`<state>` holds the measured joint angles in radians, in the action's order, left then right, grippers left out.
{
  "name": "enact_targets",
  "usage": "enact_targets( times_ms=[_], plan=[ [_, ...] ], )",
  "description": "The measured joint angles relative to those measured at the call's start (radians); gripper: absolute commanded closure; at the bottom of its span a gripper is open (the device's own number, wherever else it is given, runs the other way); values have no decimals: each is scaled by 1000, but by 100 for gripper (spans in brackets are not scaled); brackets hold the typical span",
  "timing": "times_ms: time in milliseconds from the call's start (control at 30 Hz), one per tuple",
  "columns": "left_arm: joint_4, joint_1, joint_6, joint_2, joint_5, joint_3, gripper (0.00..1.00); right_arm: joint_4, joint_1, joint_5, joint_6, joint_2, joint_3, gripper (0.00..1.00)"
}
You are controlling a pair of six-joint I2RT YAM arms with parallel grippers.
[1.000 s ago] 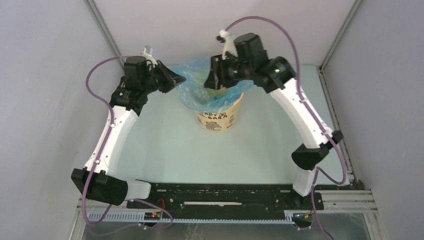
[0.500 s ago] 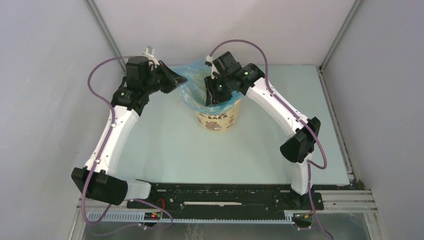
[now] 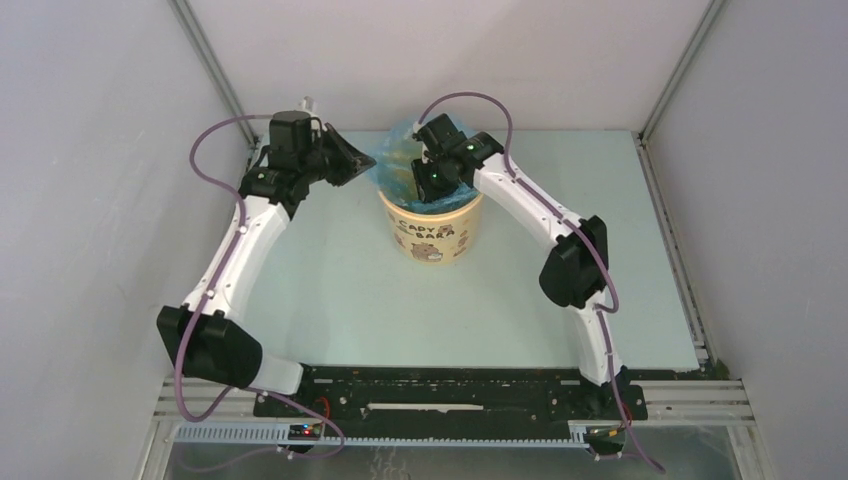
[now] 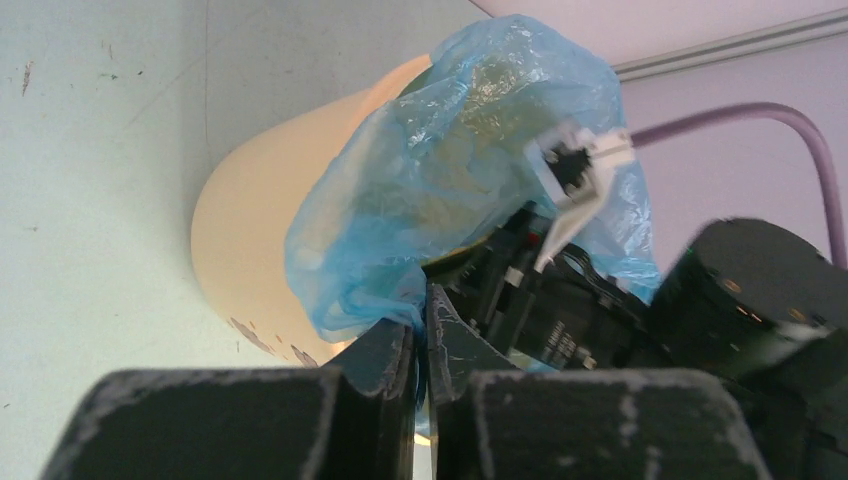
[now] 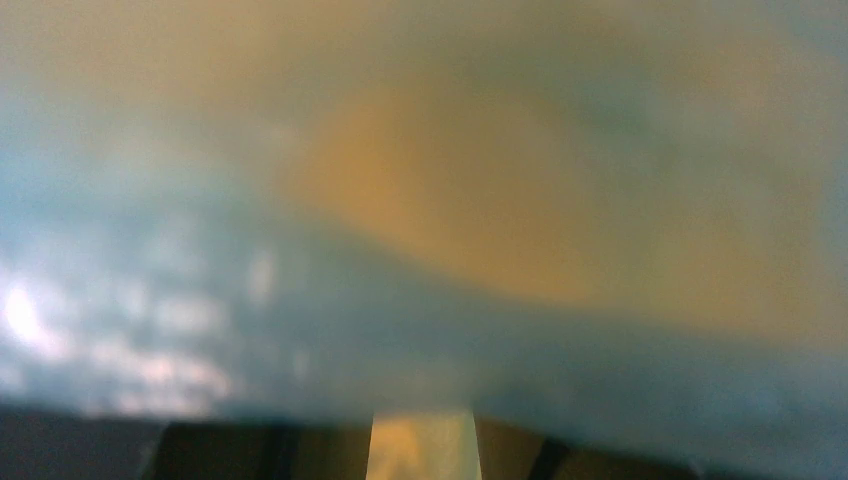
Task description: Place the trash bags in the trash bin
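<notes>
The trash bin (image 3: pixel 436 232), a pale-yellow bucket with brown lettering, stands at the middle back of the table. The light-blue trash bag (image 3: pixel 392 158) bulges over its far-left rim. My left gripper (image 3: pixel 366 165) is shut on the bag's edge beside that rim. In the left wrist view the gripper (image 4: pixel 421 318) pinches a bunched fold of the bag (image 4: pixel 450 170) above the bin (image 4: pixel 255 235). My right gripper (image 3: pixel 426 190) reaches down into the bin's mouth. Its wrist view is blurred. There the gripper (image 5: pixel 422 425) has its jaws partly apart, with blue film (image 5: pixel 300 320) across the tips.
The pale-green table top (image 3: pixel 330 290) is bounded by grey walls on three sides. The right arm's black wrist body (image 4: pixel 600 300) sits in front of the bag in the left wrist view. Purple cables (image 3: pixel 215 140) loop over both arms.
The right arm has swung left and down, its gripper sinking into the bin and narrowing. More of the bag has gone down inside. The left gripper shifted slightly right, still holding the bag's edge.
</notes>
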<state>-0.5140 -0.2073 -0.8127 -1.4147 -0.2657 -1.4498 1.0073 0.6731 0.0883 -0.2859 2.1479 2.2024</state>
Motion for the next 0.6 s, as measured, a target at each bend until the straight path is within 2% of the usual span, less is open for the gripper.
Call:
enact_targets(
  times_ms=[67, 167, 367, 467, 600],
  plan=[
    [0, 1, 2, -6, 1, 1, 88, 22, -3, -6, 6, 44, 29, 53],
    [-5, 1, 11, -6, 2, 2, 88, 61, -5, -4, 17, 82, 87, 43],
    [-21, 1, 39, 24, 6, 19, 85, 85, -10, 40, 15, -11, 101, 33],
    [-28, 3, 46, 42, 8, 21, 74, 86, -17, 80, 4, -101, 101, 28],
    [-31, 4, 47, 57, 11, 21, 51, 108, -35, 99, -12, -207, 112, 26]
  ],
)
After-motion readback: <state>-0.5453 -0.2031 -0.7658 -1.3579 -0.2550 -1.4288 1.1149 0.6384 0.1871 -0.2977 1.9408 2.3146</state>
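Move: The left hand still pinches the bag corner at its fingertips; the trash bin's middle lies about 10 cm to its right, 2 cm ahead and some 20 cm below. The right hand is already down in the bin's mouth among the trash bag's folds. The bag's middle is roughly 2 cm ahead of it, the bin's middle about 2 cm ahead and 7 cm below, and the pinched bag corner about 11 cm to its left and 10 cm higher. The left fingers part and end their pinch on the bag corner, that hand easing back a centimetre or two. The right hand, in the bag inside the bin, goes about 2 cm deeper, then turns back and rises quickly out of the mouth, ending some 13 cm above where it began, with a slight drift back and right, its fingers opening wider. ##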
